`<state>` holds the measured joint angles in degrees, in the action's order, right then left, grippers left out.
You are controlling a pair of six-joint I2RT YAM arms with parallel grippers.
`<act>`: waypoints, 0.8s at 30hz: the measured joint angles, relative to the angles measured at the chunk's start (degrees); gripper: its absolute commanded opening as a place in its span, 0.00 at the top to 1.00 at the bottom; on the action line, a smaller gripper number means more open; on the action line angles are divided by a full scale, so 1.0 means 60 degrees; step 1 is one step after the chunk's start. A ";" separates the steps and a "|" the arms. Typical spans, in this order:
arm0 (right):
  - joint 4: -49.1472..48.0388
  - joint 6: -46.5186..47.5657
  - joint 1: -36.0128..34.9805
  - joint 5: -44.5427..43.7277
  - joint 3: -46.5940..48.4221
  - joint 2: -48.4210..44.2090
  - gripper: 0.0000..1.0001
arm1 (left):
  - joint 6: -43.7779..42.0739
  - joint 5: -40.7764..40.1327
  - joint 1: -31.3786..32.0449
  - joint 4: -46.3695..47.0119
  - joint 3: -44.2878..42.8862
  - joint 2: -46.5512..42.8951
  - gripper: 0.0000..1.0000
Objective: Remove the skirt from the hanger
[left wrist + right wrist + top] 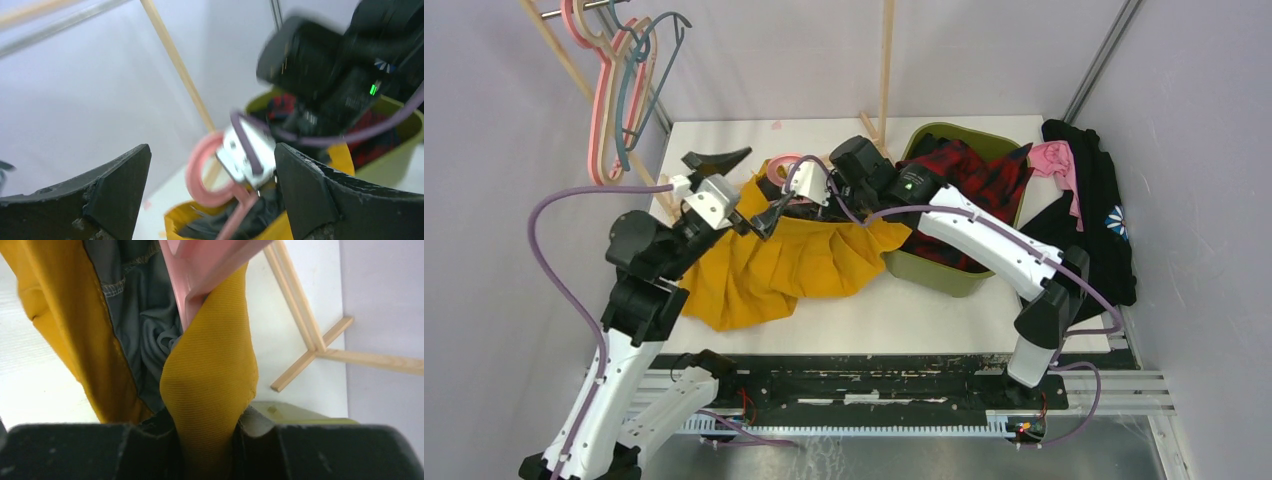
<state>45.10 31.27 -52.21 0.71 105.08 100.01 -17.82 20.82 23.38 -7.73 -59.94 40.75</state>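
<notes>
The mustard-yellow skirt [794,262] with a grey lining [145,325] hangs from my right gripper over the white table. Its waist is still round the pink hanger [778,168], whose hook stands up above the cloth. My right gripper [807,196] is shut on a fold of the skirt's yellow cloth [210,390] just below the hanger's pink arm [200,270]. My left gripper [744,187] is wide open at the skirt's left top edge. In the left wrist view its fingers [105,195] stand either side of the hanger's hook [202,172] without touching it.
An olive-green bin [936,271] with red plaid clothes stands right of the skirt, under my right arm. Black and pink garments [1092,200] lie at the table's right edge. Spare hangers [619,90] hang at the back left. A wooden rack post [886,60] rises behind.
</notes>
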 measured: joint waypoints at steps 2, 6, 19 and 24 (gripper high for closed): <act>0.0080 -0.0117 0.0076 -0.0211 -0.0069 0.0178 0.99 | 0.0000 0.0058 0.0004 0.0430 -0.0466 0.0171 0.00; 0.0251 -0.0255 0.0153 -0.0404 -0.0109 0.0284 0.99 | -0.0007 0.0597 0.0000 0.0404 -0.1155 0.0419 0.05; 0.0579 -0.0106 0.0160 -0.0739 -0.0106 0.0197 0.99 | -0.1133 0.1796 -0.0036 -0.2860 -0.1362 0.2175 0.30; 0.0579 0.0157 0.0157 -0.0900 -0.0087 0.0033 0.99 | -0.1665 0.1829 -0.0157 -0.4350 -0.1373 0.2328 0.30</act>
<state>48.58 32.21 -51.27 -4.69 104.55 100.20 -27.81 31.79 22.44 -33.82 -68.18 54.72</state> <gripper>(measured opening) 0.276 0.702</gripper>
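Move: The skirt's loose waistband end hangs about 14 cm below the open left hand, some 4 cm to its right and 2 cm ahead; the pink hanger's hook is about 7 cm ahead, 6 cm right and 8 cm lower. From the right hand, already gripping the skirt, that waistband end lies about 6 cm left, 5 cm back and 2 cm higher, and the green bin's middle some 23 cm right, 4 cm farther out and 18 cm down. Left rises 5 cm, then drops about 15 towards the skirt's waistband, tipping down, part-closing; right keeps its grip. ##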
